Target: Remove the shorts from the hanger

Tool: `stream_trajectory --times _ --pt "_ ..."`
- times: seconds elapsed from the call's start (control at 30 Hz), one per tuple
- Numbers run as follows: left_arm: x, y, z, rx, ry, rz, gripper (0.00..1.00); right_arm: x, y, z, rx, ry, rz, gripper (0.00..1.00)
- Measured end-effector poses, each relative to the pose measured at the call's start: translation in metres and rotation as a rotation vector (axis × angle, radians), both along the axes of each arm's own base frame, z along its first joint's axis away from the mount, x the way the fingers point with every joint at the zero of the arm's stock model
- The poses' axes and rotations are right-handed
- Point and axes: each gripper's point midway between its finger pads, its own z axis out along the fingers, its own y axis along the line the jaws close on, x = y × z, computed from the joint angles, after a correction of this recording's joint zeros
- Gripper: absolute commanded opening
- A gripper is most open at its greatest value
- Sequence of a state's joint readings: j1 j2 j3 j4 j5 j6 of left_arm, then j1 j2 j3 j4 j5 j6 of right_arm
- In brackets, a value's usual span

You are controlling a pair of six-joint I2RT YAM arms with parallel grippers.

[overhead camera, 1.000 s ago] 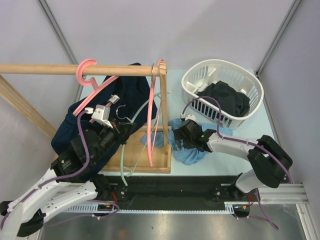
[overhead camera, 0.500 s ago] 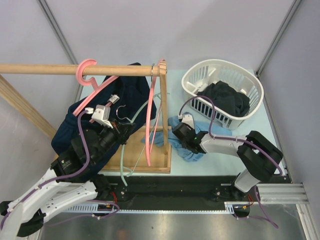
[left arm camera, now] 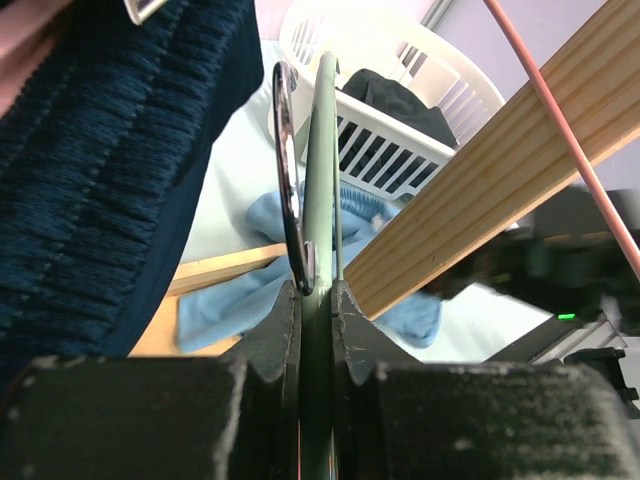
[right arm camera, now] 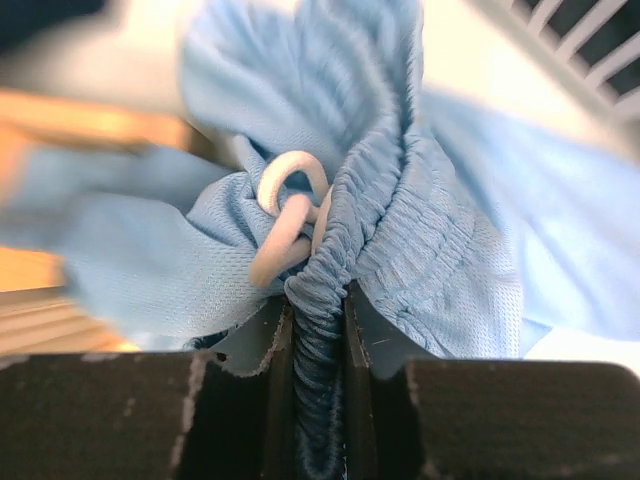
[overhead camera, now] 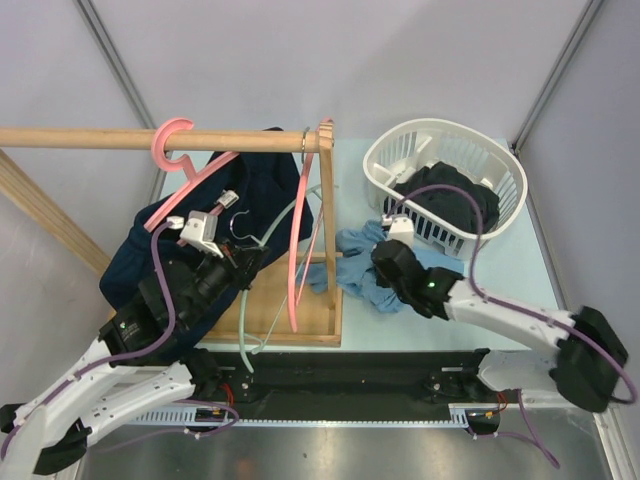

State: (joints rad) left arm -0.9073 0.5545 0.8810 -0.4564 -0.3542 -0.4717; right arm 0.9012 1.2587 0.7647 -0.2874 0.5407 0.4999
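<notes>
The light blue shorts lie bunched on the table beside the rack's post. My right gripper is shut on their gathered waistband, next to the white drawstring. My left gripper is shut on the thin green hanger, whose metal hook shows just above the fingers. A dark navy pair of shorts hangs from a pink hanger on the wooden rod. Another dark pair lies in the white basket.
A second pink hanger dangles from the rod's right end, in front of the upright post. The rack's wooden base frame sits between the two arms. The basket stands at the back right, close behind my right arm.
My right gripper has gone from open to shut on the light blue waistband and risen, lifting the fabric. The left arm has not moved.
</notes>
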Motion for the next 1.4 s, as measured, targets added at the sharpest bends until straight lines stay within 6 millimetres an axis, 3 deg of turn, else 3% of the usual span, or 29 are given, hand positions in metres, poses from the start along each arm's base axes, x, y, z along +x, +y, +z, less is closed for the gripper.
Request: stream_trajectory --times 0.2,0.47,0.67,1.1,1.17,1.23,1.3,1.4 --pt "-0.001 0.001 0.001 -0.004 -0.003 0.000 0.00 0.001 -0.022 0.085 0.212 -0.179 -0.039 0.00" --pt "-0.001 0.001 0.001 -0.006 -0.002 0.000 0.00 0.023 -0.084 0.192 0.373 -0.402 -0.189 0.00" --pt "-0.003 0.003 -0.002 -0.002 0.010 0.001 0.00 0.045 -0.112 0.285 0.422 -0.556 -0.237 0.00" --pt "-0.005 0.004 -0.006 -0.010 0.036 0.005 0.00 0.064 -0.150 0.436 0.331 -0.836 -0.323 0.00" --pt "-0.005 0.004 -0.007 -0.012 0.042 0.006 0.00 0.072 -0.158 0.452 0.291 -0.866 -0.355 0.00" --pt "-0.006 0.004 -0.008 -0.013 0.047 0.006 0.01 0.080 -0.166 0.453 0.246 -0.870 -0.386 0.00" --pt "-0.006 0.004 -0.009 -0.013 0.052 0.005 0.00 0.090 -0.175 0.444 0.199 -0.848 -0.415 0.01" --pt "-0.007 0.004 -0.010 -0.011 0.057 0.005 0.00 0.108 -0.190 0.418 0.141 -0.794 -0.453 0.17"
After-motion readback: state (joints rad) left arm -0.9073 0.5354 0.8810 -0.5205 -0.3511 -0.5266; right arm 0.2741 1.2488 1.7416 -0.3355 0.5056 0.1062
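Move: Out beyond the right hand, which already grips the light blue shorts by the waistband near the table, the white basket sits some 17 cm ahead, 14 cm to the right and a few centimetres lower. The dark shorts lie in it, about 16 cm ahead and 16 cm right. The rack's right post stands roughly 9 cm to the hand's left and 4 cm back. From the left hand, the basket is about 24 cm ahead, 35 cm right and 23 cm lower. Lifting the light blue shorts steeply, the right hand rises about 45 cm, swinging to its right by nearly 20 cm and forward by 10 cm to bring them above the basket; it starts to sink slightly at the end. The wrist tips up some 50 degrees, so the fingers come from slanting down to about level, and turns clockwise, keeping its pinch. ##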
